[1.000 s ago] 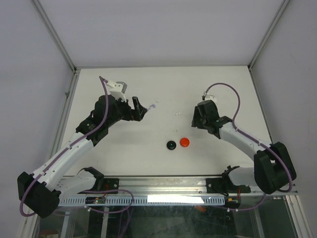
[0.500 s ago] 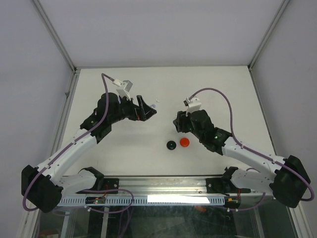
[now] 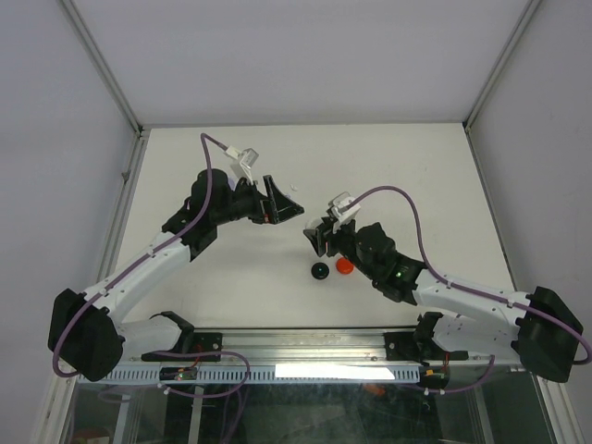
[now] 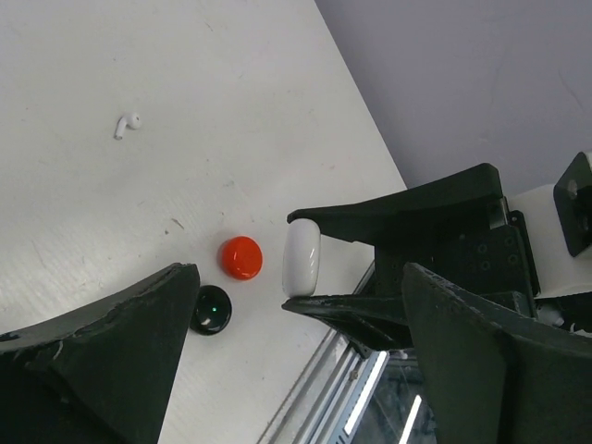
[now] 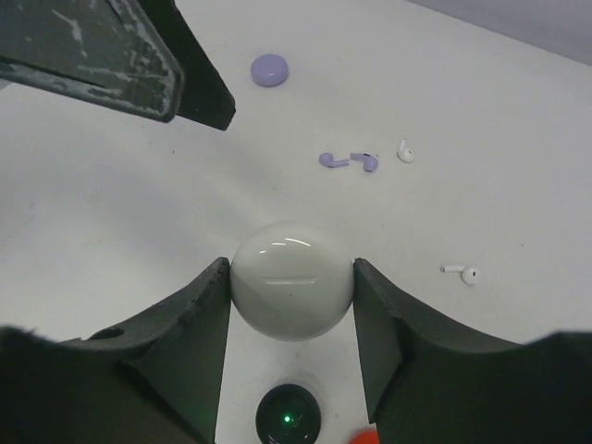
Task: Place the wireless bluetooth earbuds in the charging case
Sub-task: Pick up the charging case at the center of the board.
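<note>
A round white charging case (image 5: 291,280), lid closed, is clamped between the fingers of my right gripper (image 5: 291,270) and held above the table. The left wrist view shows that case (image 4: 302,259) edge-on. My left gripper (image 4: 301,289) is open wide and empty, facing the case from a short distance; in the top view it (image 3: 282,211) is just up-left of the right gripper (image 3: 314,239). Two white earbuds (image 5: 461,272) (image 5: 404,151) and two lavender earbuds (image 5: 344,161) lie loose on the table beyond the case.
A black round case (image 3: 320,270) with a green light and a red one (image 3: 344,265) sit on the table just below the grippers. A lavender case (image 5: 269,69) lies farther back. The metal rail (image 3: 305,347) runs along the near edge.
My right arm has swung left to the table's middle with the white case in its grip. The left gripper has moved right and turned to face it, still open.
</note>
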`<move>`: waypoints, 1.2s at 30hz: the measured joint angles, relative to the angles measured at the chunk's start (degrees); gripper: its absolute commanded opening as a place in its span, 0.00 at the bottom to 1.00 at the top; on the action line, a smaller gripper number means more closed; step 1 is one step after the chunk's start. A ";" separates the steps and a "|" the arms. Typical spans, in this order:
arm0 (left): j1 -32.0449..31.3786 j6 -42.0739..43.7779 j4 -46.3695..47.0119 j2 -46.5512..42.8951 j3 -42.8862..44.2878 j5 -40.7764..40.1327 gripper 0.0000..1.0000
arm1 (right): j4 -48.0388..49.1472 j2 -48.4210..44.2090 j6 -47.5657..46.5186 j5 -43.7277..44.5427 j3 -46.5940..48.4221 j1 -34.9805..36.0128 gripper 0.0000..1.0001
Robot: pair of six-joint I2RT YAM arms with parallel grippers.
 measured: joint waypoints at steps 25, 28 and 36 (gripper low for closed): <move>-4.26 -3.34 6.67 4.83 -3.06 4.87 0.62 | 14.73 -1.42 -6.82 -6.84 -4.72 1.01 0.34; -4.63 -3.19 6.71 4.83 -3.06 4.85 0.47 | 14.78 -1.42 -6.97 -6.88 -4.72 1.03 0.35; -4.96 -1.27 7.39 4.63 -3.06 5.75 0.12 | 15.43 -1.55 -7.80 -7.78 -6.36 1.03 0.54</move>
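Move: The white charging case is already up in my right fingers, level with that hand point. From my left hand it lies about 6 cm to the right, 2 cm back and 4 cm lower, so my open left fingertips are some 6 cm left of, 2 cm ahead of and 4 cm above my right hand. On the board, about 18 cm below my left hand, the black round case is 5 cm back and 6 right, and the red one 4 back and 12 right. I bring my wide-open left hand about 5 cm right, back and down onto the charging case, turning some 10 degrees clockwise, then close its fingers until they pinch the case's two flat faces. Meanwhile my right hand keeps its grip on the rim, lifts the case about 3 cm, eases it a little back and left with its fingers tipping up, then sinks about 1 cm. ##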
